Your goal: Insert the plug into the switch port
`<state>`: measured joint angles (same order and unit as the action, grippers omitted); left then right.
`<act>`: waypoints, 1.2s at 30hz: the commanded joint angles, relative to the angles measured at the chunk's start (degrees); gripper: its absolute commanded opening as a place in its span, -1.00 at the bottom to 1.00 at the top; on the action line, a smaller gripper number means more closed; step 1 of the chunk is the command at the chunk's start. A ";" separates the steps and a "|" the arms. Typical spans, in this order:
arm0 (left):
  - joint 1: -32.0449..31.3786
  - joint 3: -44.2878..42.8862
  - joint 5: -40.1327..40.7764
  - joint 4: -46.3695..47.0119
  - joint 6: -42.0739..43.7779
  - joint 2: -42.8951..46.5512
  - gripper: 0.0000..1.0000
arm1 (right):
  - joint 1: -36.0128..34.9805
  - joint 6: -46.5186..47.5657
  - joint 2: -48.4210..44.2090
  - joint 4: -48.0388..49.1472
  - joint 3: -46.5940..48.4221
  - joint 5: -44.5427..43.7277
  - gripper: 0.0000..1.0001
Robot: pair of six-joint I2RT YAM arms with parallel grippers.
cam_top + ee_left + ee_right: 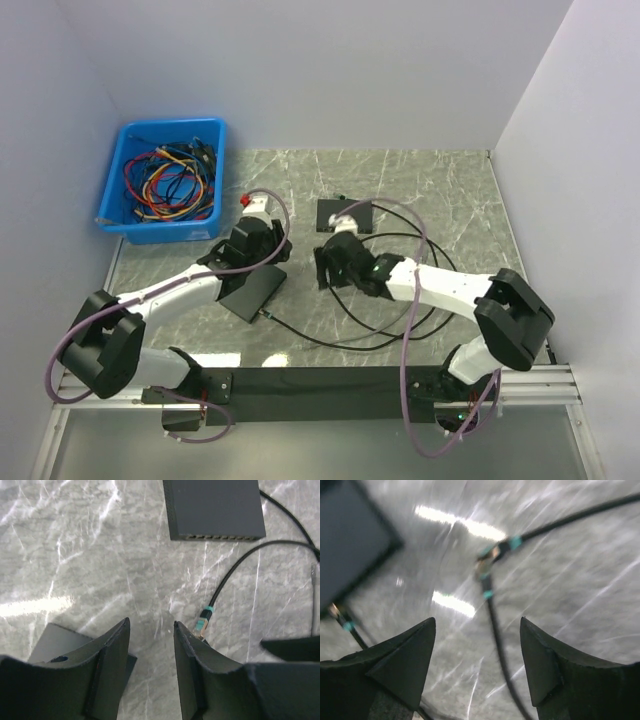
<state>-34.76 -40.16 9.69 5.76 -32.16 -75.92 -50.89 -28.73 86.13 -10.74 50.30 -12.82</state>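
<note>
The switch [215,510] is a flat dark box lying at the top of the left wrist view, its row of ports facing me; from above the switch [340,215] lies at mid table. A plug [202,623] with teal bands ends a black cable on the marble, just beyond my left gripper's right finger [192,655]. My left gripper [151,624] is open and holds nothing. In the blurred right wrist view the plug [487,562] lies ahead, and its cable [495,630] runs down between the spread fingers of my open right gripper [477,622]. From above, both grippers [283,245] [325,265] face each other.
A second flat dark box [253,293] lies under the left arm, with another teal-banded cable end [340,615] beside it. A blue bin [165,180] of coloured cables stands at the back left. Loops of black cable [400,320] lie around the right arm. Walls close three sides.
</note>
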 commanded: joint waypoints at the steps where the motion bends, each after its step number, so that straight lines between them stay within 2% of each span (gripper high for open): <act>1: 2.68 -1.84 -4.23 3.73 0.17 -1.06 -0.07 | 6.84 -1.59 -2.63 0.98 4.27 1.46 0.51; 6: 6.37 -4.04 -14.33 11.36 -0.01 -5.80 -0.06 | 17.55 -2.64 1.05 1.34 8.57 6.04 0.53; 10: 7.16 -9.04 -18.47 14.01 0.78 -11.34 -0.05 | 23.98 -4.05 5.35 2.22 11.73 10.35 0.53; 13: 7.78 -13.08 -21.46 15.33 0.44 -17.23 -0.04 | 27.41 -4.75 11.85 1.43 15.42 12.64 0.53; 21: 8.66 -21.62 -25.25 15.25 0.78 -30.15 -0.05 | 31.47 -4.76 20.83 -0.07 22.90 13.61 0.53; 36: 9.36 -29.62 -29.12 14.46 0.35 -40.53 -0.05 | 32.96 -4.05 32.52 -2.44 33.36 16.95 0.53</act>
<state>-25.56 -66.76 -17.39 18.98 -32.18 -115.00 -18.11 -33.08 117.38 -12.29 80.36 2.48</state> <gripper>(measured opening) 0.475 0.767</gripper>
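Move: The unplugged switch lies about 19 cm ahead of my right hand, 5 cm to its right and 6 below; from my left hand it is some 12 cm ahead, 14 right and 10 below. A loose plug lies 5 cm beyond the switch's middle. The two plug ends on the marble sit nearly under my right hand, about 2 cm ahead. The other switch, already cabled, is about 9 cm back and 7 left of my left hand. I swing my empty right hand about 22 cm forward and 10 cm to the right, away from the two plug ends, rising a little, then sinking over the switch's right half while the wrist turns some 25 degrees clockwise. My left hand reaches forward and right, then sinks about 5 cm to the switch's left end. Both grippers stay open; no firm contact can be seen. ##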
